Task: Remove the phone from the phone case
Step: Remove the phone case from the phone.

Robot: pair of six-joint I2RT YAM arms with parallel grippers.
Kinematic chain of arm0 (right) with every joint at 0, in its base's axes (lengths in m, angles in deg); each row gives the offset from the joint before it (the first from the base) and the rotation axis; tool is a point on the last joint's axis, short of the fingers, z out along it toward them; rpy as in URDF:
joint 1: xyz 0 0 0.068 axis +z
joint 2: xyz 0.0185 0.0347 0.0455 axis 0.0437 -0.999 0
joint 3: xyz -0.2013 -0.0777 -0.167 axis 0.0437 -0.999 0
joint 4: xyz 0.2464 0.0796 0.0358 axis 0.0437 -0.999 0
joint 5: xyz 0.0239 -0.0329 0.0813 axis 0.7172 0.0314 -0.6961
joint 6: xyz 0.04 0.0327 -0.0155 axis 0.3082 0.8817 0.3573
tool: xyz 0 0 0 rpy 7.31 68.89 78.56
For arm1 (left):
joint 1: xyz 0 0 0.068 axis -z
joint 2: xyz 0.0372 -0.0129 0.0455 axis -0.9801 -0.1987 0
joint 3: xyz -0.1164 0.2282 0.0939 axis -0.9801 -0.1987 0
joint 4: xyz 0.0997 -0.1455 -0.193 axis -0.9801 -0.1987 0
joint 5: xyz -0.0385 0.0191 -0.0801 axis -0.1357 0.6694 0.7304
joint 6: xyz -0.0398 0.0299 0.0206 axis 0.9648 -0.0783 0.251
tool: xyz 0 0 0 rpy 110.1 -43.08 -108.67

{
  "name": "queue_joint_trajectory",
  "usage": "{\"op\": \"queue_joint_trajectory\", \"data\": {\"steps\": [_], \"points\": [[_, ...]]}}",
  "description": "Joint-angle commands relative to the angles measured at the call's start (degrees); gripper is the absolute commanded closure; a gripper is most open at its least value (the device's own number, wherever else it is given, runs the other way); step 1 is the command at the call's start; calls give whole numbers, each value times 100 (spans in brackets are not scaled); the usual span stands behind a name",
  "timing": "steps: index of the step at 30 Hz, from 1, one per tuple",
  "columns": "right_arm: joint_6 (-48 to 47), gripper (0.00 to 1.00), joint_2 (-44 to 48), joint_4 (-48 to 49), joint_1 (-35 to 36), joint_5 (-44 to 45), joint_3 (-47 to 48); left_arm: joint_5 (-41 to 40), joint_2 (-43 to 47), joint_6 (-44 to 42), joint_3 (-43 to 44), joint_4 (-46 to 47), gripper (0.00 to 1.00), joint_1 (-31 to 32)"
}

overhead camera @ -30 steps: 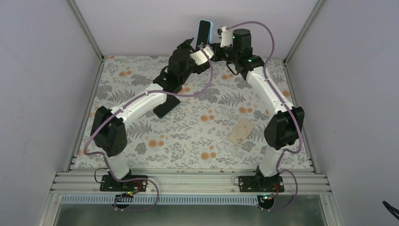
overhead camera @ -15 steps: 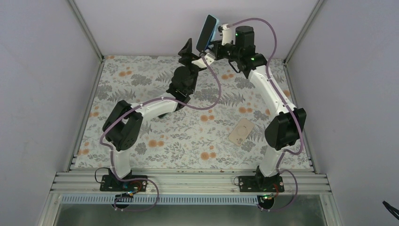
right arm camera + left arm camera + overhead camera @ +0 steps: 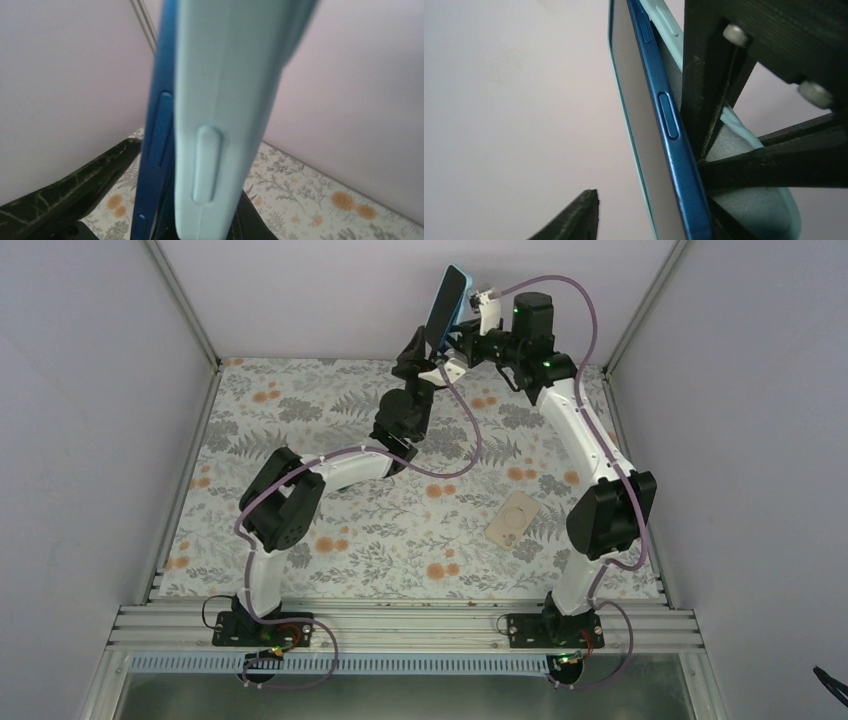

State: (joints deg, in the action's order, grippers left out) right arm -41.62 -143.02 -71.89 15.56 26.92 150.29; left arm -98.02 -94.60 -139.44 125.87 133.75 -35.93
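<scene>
The blue phone [image 3: 443, 302] in its pale teal case [image 3: 458, 300] is held up in the air at the back wall, tilted. My right gripper [image 3: 470, 328] is shut on the case from the right. In the right wrist view the phone's blue edge [image 3: 159, 135] stands apart from the case [image 3: 220, 115]. My left gripper [image 3: 420, 342] is at the phone's lower end, open. In the left wrist view one fingertip [image 3: 576, 217] is clear of the screen, and a black finger [image 3: 696, 95] sits between the phone's edge [image 3: 669, 135] and the case [image 3: 749, 145].
A tan flat piece [image 3: 513, 519] lies on the floral mat [image 3: 400, 530] at the right of centre. Metal frame posts [image 3: 185, 305] stand at the back corners. The back wall is close behind the phone.
The right gripper has lifted the phone higher and tilted it to the right. The left arm has stretched out towards the back, its gripper following the phone's lower end.
</scene>
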Motion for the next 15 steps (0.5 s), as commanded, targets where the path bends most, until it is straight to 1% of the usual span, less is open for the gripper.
{"op": "queue_joint_trajectory", "data": {"steps": [1, 4, 6, 9, 12, 15], "points": [[-281, 97, 103, -2030, 513, -1676, -146, -316, -175, -776, 775, 709, 60, -306], [-350, 97, 142, -2061, 512, -1508, -148, -269, -160, -835, 735, 820, 63, -306], [-386, 97, 184, -2072, 514, -1349, -200, -264, -94, -779, 663, 878, 70, -291], [-406, 97, 220, -2054, 514, -1100, -275, -285, 12, -757, 611, 865, 75, -260], [-373, 97, 283, -1944, 514, -849, -377, -308, 143, -757, 561, 848, 82, -207], [-329, 97, 308, -1865, 505, -457, -393, -266, 281, -748, 461, 827, 92, -154]]}}
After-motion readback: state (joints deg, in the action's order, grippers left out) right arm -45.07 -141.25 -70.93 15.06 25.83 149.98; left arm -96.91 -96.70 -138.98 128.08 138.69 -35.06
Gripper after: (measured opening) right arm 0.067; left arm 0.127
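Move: The phone stands steeply between the left hand's half-closed fingers, its middle about 3 cm ahead, 2 cm right and 4 cm above that hand. From the left hand, the phone case's middle is about 3 cm ahead, 3 cm right and 4 cm up. For the right hand, which already grips the case, the phone's middle is some 2 cm ahead, 2 cm left and 4 cm above. The left fingers shut onto the phone's lower part, one on the screen side and one on the back, going from half open to nearly closed. Meanwhile the right gripper keeps its closed pinch on the peeled-back side of the phone case, and both hands rise together about 1.5 cm, the left also easing about 1 cm right and both tipping up some 5 degrees. ##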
